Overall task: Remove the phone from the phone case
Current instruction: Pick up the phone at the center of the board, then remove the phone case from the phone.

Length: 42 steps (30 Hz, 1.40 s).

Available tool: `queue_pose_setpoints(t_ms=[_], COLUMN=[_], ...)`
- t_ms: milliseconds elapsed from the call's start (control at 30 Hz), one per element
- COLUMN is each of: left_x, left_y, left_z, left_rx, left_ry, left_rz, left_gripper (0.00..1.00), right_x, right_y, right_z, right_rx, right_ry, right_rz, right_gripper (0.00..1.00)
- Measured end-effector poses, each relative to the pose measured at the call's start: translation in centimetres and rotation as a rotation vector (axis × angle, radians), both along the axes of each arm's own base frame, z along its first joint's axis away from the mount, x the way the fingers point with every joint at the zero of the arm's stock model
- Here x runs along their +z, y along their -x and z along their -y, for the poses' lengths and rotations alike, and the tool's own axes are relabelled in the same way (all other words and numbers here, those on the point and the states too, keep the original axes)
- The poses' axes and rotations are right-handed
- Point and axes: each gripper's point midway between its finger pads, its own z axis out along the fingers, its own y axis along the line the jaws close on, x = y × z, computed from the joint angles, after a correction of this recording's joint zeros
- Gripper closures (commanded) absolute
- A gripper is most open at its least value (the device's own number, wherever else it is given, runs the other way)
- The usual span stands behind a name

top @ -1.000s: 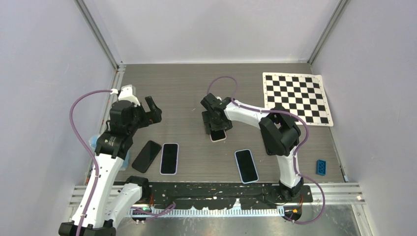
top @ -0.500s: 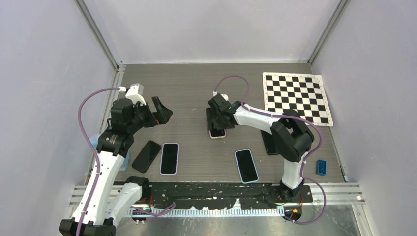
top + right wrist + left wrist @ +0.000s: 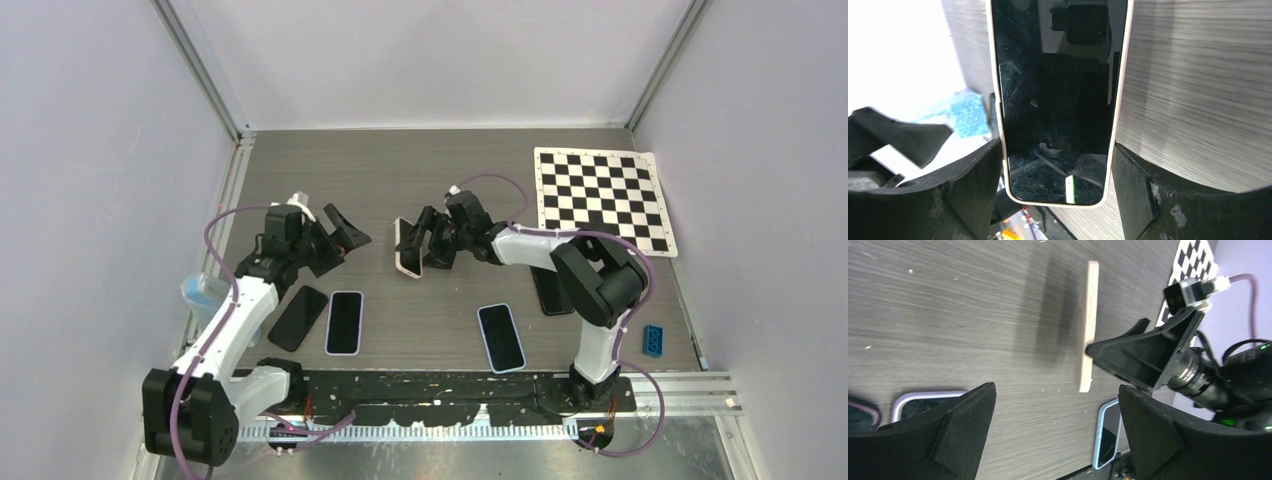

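Observation:
A phone with a dark, scratched screen sits in a cream phone case [image 3: 406, 247] [image 3: 1058, 100]. It hangs above the table, turned on its long edge, which shows as a thin cream strip [image 3: 1088, 325] in the left wrist view. My right gripper [image 3: 430, 243] [image 3: 1055, 150] is shut on the cased phone, one finger on each long side near its lower end. My left gripper [image 3: 350, 232] [image 3: 1055, 405] stands open to the left of the phone, pointing at it and clear of it, with nothing between its fingers.
On the table near the front lie a black phone [image 3: 298, 317], a purple-cased phone [image 3: 343, 322] and a blue-cased phone [image 3: 500, 337] [image 3: 1105, 432]. Another dark phone [image 3: 548, 290] lies under the right arm. A checkerboard [image 3: 603, 198] is at back right, a blue brick [image 3: 654, 340] at front right.
My right gripper has lifted the cased phone off the table, turned it on edge and carried it left. My left arm has swung right toward it.

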Motion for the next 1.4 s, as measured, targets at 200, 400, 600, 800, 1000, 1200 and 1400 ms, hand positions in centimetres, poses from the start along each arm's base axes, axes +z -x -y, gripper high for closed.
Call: queue_pose_setpoints(t_ms=[200,400,600,800,1000,1200,1400], left_x=[-0.9,-1.8,-0.7,-2.3,-4.6,-5.1,-6.2], left_y=[-2.2,-4.5,-6.6,-7.6,-6.5,-6.4,-5.9], left_z=[1.2,2.4,3.3,3.8,3.8,4.2,4.2], left_rx=[-0.01,-0.078,-0.141,-0.169,-0.163,-0.118,-0.076], left_ry=[0.053,0.055,0.055,0.044,0.04,0.082,0.115], left_rz=[-0.018,-0.076,-0.05,-0.138,-0.247,-0.276,-0.318], left_gripper=[0.06,0.09,0.1,0.19,0.43,0.52,0.57], right_x=[1.2,2.6,3.0,2.4,3.4,4.4,4.2], right_y=[-0.1,0.2,0.3,1.2,1.8,1.7,1.9], right_z=[-3.0,-3.9,-4.1,-4.0,-5.1,-5.9,-6.0], right_rx=[0.077,0.149,0.236,0.327,0.397,0.417,0.415], right_ry=[-0.17,-0.22,-0.182,-0.107,-0.086,-0.092,-0.092], right_rz=[0.014,0.051,0.118,0.16,0.215,0.247,0.235], right_gripper=[0.45,0.45,0.45,0.45,0.45,0.45,0.45])
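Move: The phone in its case is held by the right hand near its near end; its middle is about 4 cm ahead of that hand, while the left gripper sits some 14 cm left, 3 cm back and 8 cm higher. From the left hand the phone's middle lies about 14 cm right, 6 cm ahead and 8 cm lower; the white-edged phone is 12 cm back and 2 cm left, the black phone 11 cm back and 13 cm left, both 14 cm below. Forward and to the right, then down with a slight draw back, the left hand closes in on the held phone, ending about 6 cm lower, tipping down nearly 20 degrees and narrowing its wide-open fingers to about half around the upper-left long edge at the far half. The right hand keeps its pinch, carries the phone some 6 cm left and 4 cm up to meet it, and turns it counter-clockwise about 25 degrees. ##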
